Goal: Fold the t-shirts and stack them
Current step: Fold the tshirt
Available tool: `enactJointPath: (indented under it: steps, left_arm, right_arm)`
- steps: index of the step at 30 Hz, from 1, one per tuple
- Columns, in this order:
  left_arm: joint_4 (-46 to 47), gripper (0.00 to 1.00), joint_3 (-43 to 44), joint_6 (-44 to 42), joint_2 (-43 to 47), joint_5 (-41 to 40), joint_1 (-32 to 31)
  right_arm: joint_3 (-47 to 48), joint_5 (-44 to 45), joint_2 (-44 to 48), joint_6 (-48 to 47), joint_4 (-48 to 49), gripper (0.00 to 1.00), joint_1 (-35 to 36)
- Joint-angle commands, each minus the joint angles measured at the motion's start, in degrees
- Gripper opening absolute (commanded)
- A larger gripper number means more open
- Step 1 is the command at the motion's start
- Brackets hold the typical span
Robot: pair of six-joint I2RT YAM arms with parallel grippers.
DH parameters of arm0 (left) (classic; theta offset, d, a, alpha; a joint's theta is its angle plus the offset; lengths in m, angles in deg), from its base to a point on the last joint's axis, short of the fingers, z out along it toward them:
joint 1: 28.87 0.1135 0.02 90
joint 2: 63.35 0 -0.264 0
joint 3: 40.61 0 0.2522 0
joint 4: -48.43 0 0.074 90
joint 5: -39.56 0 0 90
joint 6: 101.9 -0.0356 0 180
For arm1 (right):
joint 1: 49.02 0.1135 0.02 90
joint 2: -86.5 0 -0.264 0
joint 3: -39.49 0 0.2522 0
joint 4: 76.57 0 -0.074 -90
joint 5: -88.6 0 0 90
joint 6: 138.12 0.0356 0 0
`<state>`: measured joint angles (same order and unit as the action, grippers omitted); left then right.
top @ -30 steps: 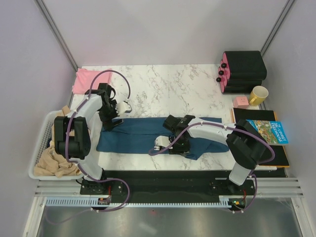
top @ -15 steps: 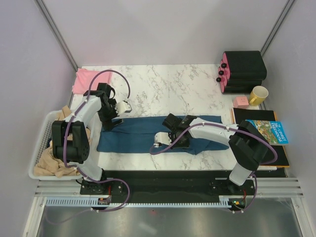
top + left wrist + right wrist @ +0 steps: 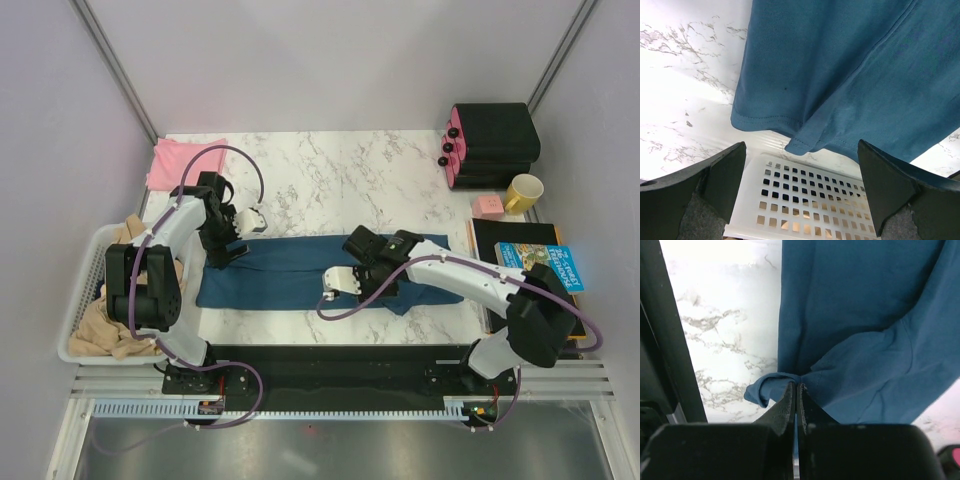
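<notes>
The dark teal-blue t-shirt [image 3: 275, 270] lies as a long folded strip across the near half of the marble table. My right gripper [image 3: 372, 284] is shut on a bunched fold at its near right edge. In the right wrist view the fingertips [image 3: 796, 390] pinch the teal cloth [image 3: 860, 315], and a small loop bulges out to the left. Over the shirt's left end my left gripper [image 3: 226, 248] stands wide open. Its fingers [image 3: 720, 180] frame the shirt's hem [image 3: 805, 140] without touching it. The pale pink t-shirt [image 3: 175, 160] lies flat at the back left corner.
A white perforated basket [image 3: 95, 262] holding beige cloth [image 3: 110, 320] sits at the left table edge, right beside my left gripper [image 3: 800, 200]. A black case [image 3: 490, 145], a yellow mug [image 3: 522, 192], a small pink box [image 3: 487, 206] and a blue book [image 3: 545, 265] are at the right.
My right gripper has closed on the teal shirt's near edge and shifted right and slightly back, pulling the cloth with it. The left arm has barely moved.
</notes>
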<state>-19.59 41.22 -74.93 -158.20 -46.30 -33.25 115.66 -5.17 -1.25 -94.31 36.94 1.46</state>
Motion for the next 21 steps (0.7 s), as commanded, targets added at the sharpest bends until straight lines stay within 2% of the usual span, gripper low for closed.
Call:
enactJointPath:
  steps: [1,3,5,9,15,21]
  left_arm:
    - [0.21,1.00,1.01,0.71,2.30,0.69,-0.28]
    - [0.12,1.00,1.01,0.71,2.47,0.52,-0.28]
    - [0.21,1.00,0.83,0.62,2.74,0.52,-0.28]
    - [0.03,1.00,0.48,0.62,3.18,0.43,-0.28]
    - [0.12,1.00,-0.40,0.53,3.97,0.34,-0.28]
    - [0.12,1.00,-1.01,0.27,4.23,0.43,-0.28]
  right_arm:
    - [-1.85,3.40,4.16,-4.51,-2.90,0.00,0.06]
    - [-2.99,5.25,4.16,-5.39,-3.34,0.01,-0.20]
    - [-4.22,8.15,4.16,-7.06,-2.91,0.08,-0.47]
    - [-4.67,10.53,3.81,-8.82,-2.29,0.15,-1.61]
    - [-5.11,13.87,2.58,-11.55,-0.97,0.37,-3.98]
    - [-5.64,18.18,1.53,-12.96,2.88,0.43,-6.70]
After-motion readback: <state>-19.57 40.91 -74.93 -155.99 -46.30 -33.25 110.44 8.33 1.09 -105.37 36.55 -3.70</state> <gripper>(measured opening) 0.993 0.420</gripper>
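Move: My right fingers are shut on the edge of the t-shirt's loose flap; its middle hangs about 2 cm back, 2 cm to the right and 3 cm below. The shirt's right end lies some 17 cm to my right, 4 cm ahead and 6 cm down; the pink cube about 23 cm right and 20 cm ahead. From my open left hand the flap is roughly 43 cm right, 12 cm back and 5 cm lower. With my right hand I carry the flap's edge off to the right, towards the shirt's right end, and open the fingers a bit under halfway to let it go. I go about 7 cm right, bearing forward some 3 cm in the later part; after a small rise and dip I stay nearly level, while the fingertips swing some 15 degrees outward to the right and forward. ##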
